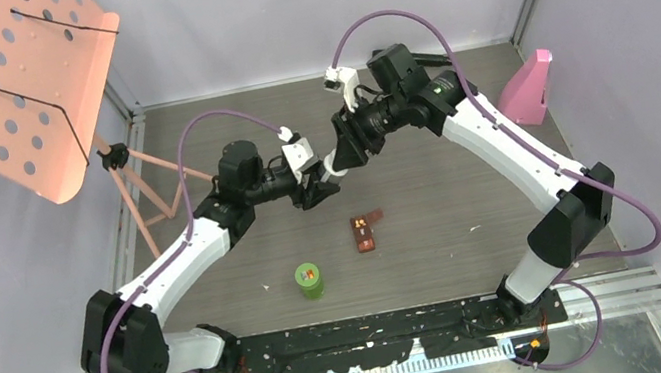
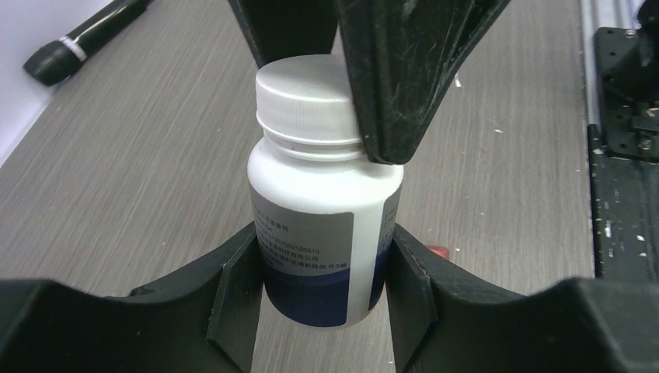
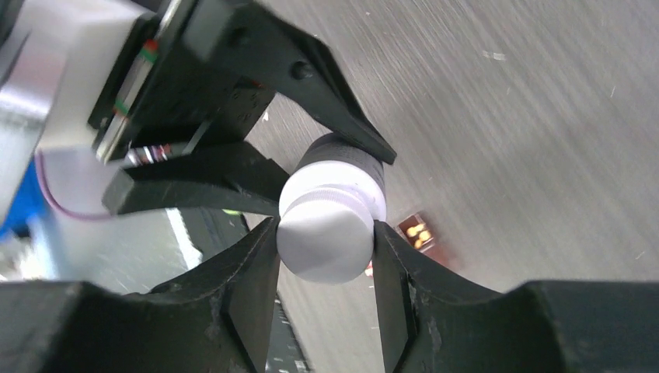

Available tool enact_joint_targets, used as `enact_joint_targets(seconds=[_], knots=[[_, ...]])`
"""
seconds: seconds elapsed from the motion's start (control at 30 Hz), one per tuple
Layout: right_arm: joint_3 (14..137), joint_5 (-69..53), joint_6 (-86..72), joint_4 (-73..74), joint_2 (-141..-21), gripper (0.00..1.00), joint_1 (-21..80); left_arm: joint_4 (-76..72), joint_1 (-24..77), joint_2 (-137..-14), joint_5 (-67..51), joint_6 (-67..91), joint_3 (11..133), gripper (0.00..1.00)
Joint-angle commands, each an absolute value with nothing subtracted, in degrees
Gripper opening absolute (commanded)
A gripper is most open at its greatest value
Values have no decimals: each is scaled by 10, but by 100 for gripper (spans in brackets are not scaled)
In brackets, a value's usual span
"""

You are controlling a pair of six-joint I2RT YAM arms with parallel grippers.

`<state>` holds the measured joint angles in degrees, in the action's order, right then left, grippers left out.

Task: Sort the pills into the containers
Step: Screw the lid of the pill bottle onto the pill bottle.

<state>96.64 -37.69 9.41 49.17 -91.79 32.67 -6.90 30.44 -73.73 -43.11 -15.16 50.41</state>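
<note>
A white bottle [image 2: 322,225] with a grey and dark blue label hangs in the air above the table. My left gripper [image 2: 322,299] is shut on its lower body. The bottle's white ribbed cap [image 3: 326,237] sits between the pads of my right gripper [image 3: 326,268], which is shut on it. Seen from above, both grippers meet at the bottle [image 1: 331,164] at mid table. A green-lidded bottle [image 1: 309,279] stands near the front. The small brown case [image 1: 364,231] lies open to its right, with yellow pills [image 3: 418,231] inside.
A black microphone [image 2: 85,39] lies at the table's far edge in the left wrist view. A pink perforated music stand [image 1: 6,89] rises at the back left, its legs [image 1: 150,191] on the table. A pink object [image 1: 528,87] stands at the back right.
</note>
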Motion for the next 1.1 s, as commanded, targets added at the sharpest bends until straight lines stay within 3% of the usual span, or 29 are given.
enact_joint_targets(seconds=[0.0, 0.03, 0.1, 0.13, 0.17, 0.2, 0.27, 0.5, 0.77, 1.0, 1.07], knots=[[941, -267, -173, 417, -916, 8, 347, -151, 310, -732, -407, -151, 505, 0], [938, -261, -189, 411, -910, 9, 350, -153, 310, -734, -395, -152, 502, 0], [917, -255, -220, 363, -890, 23, 363, -152, 310, -737, -375, -158, 496, 0], [906, -241, -233, 350, -884, 47, 367, -150, 310, -737, -358, -162, 493, 0], [906, -234, -236, 335, -873, 61, 368, -147, 310, -736, -347, -164, 490, 0], [912, -222, -231, 333, -870, 85, 368, -146, 310, -735, -340, -164, 488, 0], [935, -207, -207, 340, -866, 98, 367, -148, 310, -731, -343, -164, 482, 0], [1047, -261, 0, 468, -884, 95, 359, -47, 310, -716, -375, -191, 509, 0], [992, -394, 271, 524, -845, 95, 359, -8, 310, -706, -459, -206, 525, 0], [993, -407, 331, 575, -862, 99, 359, -6, 310, -695, -482, -200, 534, 0], [992, -414, 330, 573, -867, 94, 359, -5, 310, -694, -488, -200, 536, 0]])
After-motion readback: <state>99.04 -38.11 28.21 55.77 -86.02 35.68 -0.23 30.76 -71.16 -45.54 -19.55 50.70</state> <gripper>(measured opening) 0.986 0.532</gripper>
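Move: The white pill bottle's lid is between the right hand's fingertips, right at its hand point; from the left hand, which grips the bottle, it lies about 2 cm ahead, 3 cm right and 3 cm above. The brown pill box is some 8 cm back from the right hand, neither left nor right, and the green container about 15 cm back and 11 cm left, both roughly 24 cm below. Right hand twists lid clockwise about 20 degrees, releases, lifts 7 cm, draws back turning counter-clockwise; left keeps bottle. ##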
